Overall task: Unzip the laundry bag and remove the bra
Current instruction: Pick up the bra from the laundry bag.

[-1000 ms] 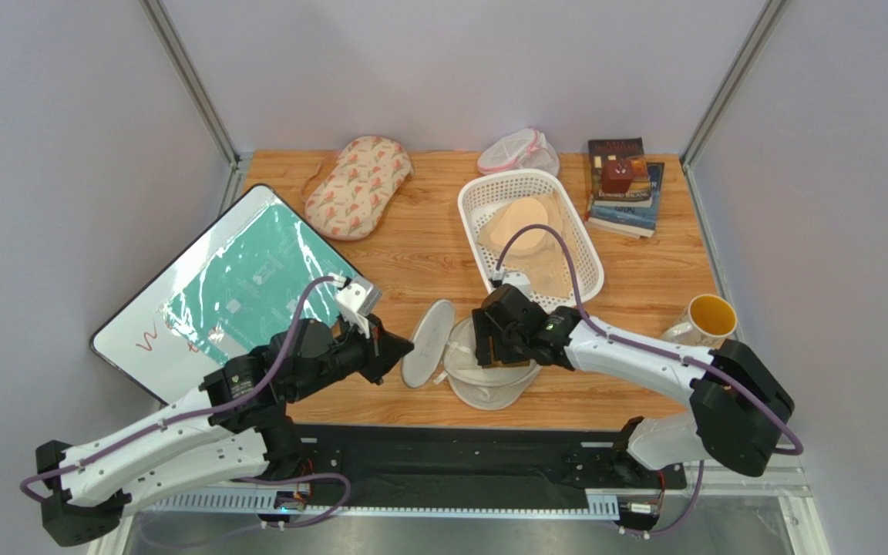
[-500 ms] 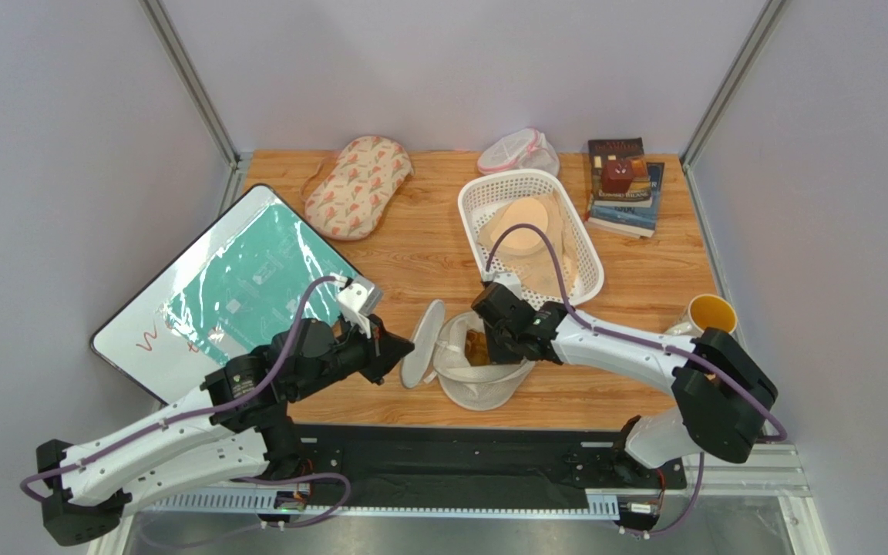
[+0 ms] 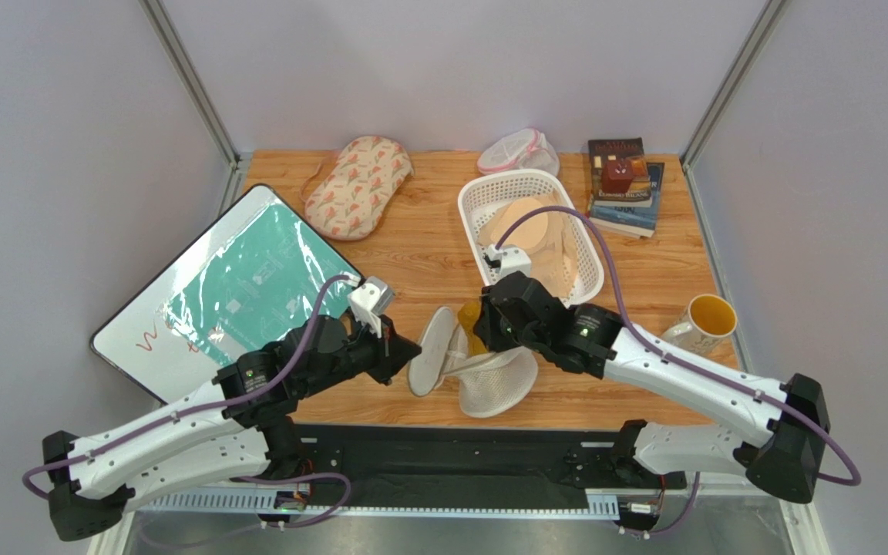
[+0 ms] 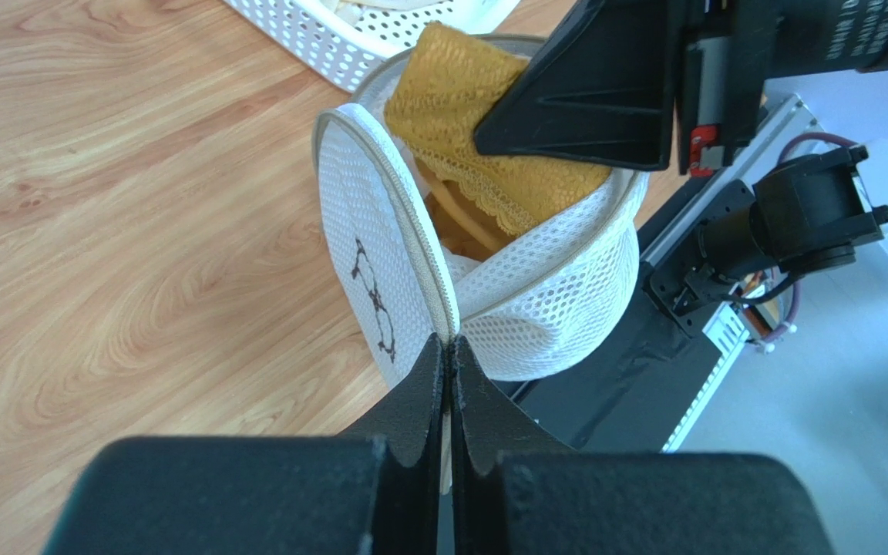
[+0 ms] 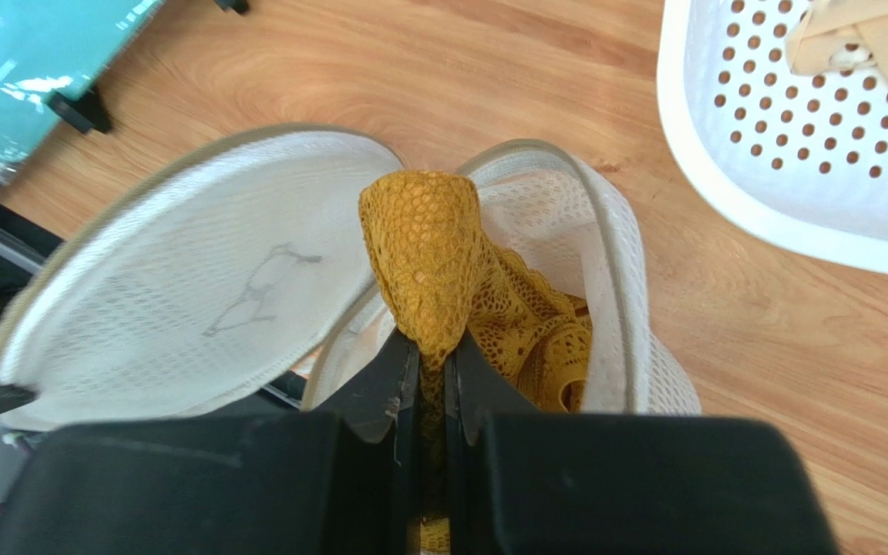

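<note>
The round cream-white mesh laundry bag (image 3: 493, 376) sits open near the table's front edge, its lid (image 3: 430, 349) with the black bra icon (image 4: 372, 291) flipped up to the left. My left gripper (image 3: 405, 350) is shut on the bag's zip rim (image 4: 451, 335) where lid and body meet. My right gripper (image 3: 480, 335) is shut on a fold of the mustard-yellow lace bra (image 5: 431, 260) and holds it partly above the bag's opening (image 5: 599, 266); the rest of the bra lies inside. The bra also shows in the left wrist view (image 4: 472, 116).
A white perforated basket (image 3: 478, 206) with a pale peach bra stands behind the bag. An oval patterned bag (image 3: 357, 185), a small pink-trimmed mesh bag (image 3: 515, 150), stacked books (image 3: 622, 185), a yellow-lined mug (image 3: 706, 317) and a tablet-like board (image 3: 234, 289) lie around.
My right gripper has closed on the bra inside the bag and lifted a fold of it up and leftward. The bag tilted and shifted; my left gripper keeps its hold, moved slightly right.
</note>
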`<action>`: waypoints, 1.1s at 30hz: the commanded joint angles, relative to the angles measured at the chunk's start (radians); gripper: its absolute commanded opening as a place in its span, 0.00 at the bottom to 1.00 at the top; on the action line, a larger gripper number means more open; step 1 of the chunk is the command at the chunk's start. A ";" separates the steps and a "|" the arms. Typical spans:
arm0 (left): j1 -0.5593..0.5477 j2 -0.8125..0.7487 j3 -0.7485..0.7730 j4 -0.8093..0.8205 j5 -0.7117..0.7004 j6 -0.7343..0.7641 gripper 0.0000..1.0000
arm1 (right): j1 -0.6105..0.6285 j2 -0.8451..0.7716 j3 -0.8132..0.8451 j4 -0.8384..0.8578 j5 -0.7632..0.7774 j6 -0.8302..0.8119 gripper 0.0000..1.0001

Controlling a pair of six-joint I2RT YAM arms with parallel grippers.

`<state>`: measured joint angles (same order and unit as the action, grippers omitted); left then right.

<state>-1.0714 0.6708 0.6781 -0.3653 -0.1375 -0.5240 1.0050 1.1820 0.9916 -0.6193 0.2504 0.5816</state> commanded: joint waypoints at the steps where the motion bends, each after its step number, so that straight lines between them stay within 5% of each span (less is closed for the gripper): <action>1: 0.004 0.018 0.020 0.060 0.061 -0.019 0.00 | 0.006 -0.097 -0.047 0.142 0.052 0.030 0.00; 7: 0.004 0.047 0.026 0.097 0.121 -0.021 0.00 | 0.004 -0.058 -0.005 0.130 0.102 0.011 0.00; 12: 0.002 0.096 0.014 0.177 0.206 -0.039 0.00 | 0.004 -0.027 -0.008 0.280 0.039 0.040 0.00; 20: 0.002 0.084 -0.003 0.114 0.139 -0.030 0.00 | 0.004 -0.076 0.079 0.268 0.082 0.023 0.00; 33: 0.002 0.058 -0.032 0.049 0.070 -0.022 0.00 | 0.003 -0.288 -0.025 0.357 0.161 0.075 0.00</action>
<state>-1.0714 0.7395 0.6506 -0.2749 -0.0204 -0.5514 1.0058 0.9295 0.9985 -0.3443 0.3603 0.6254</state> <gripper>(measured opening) 0.007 0.068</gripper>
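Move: The right hand already grips the bra above the open laundry bag; the bag's body lies about 11 cm below it, roughly 3 cm to its right and 2 cm back. The raised lid stands some 8 cm to this hand's left, about level with it and 5 cm lower. The white basket is about 25 cm ahead, 12 cm right and 13 cm below. From the left hand, still pinching the lid's rim, the bag's body lies some 15 cm right, 2 cm ahead and 14 cm down. Upward, in two stages, the right hand draws the bra from the bag: a small lift, a shift of a few centimetres forward and left, then a faster rise that swings back right, about 14 cm higher in all, fingers tilting some 30 degrees towards level, grip kept. The left hand keeps its pinch on the lid's rim, moving about 3.5 cm right and slightly back, then easing about 1 cm back left. ##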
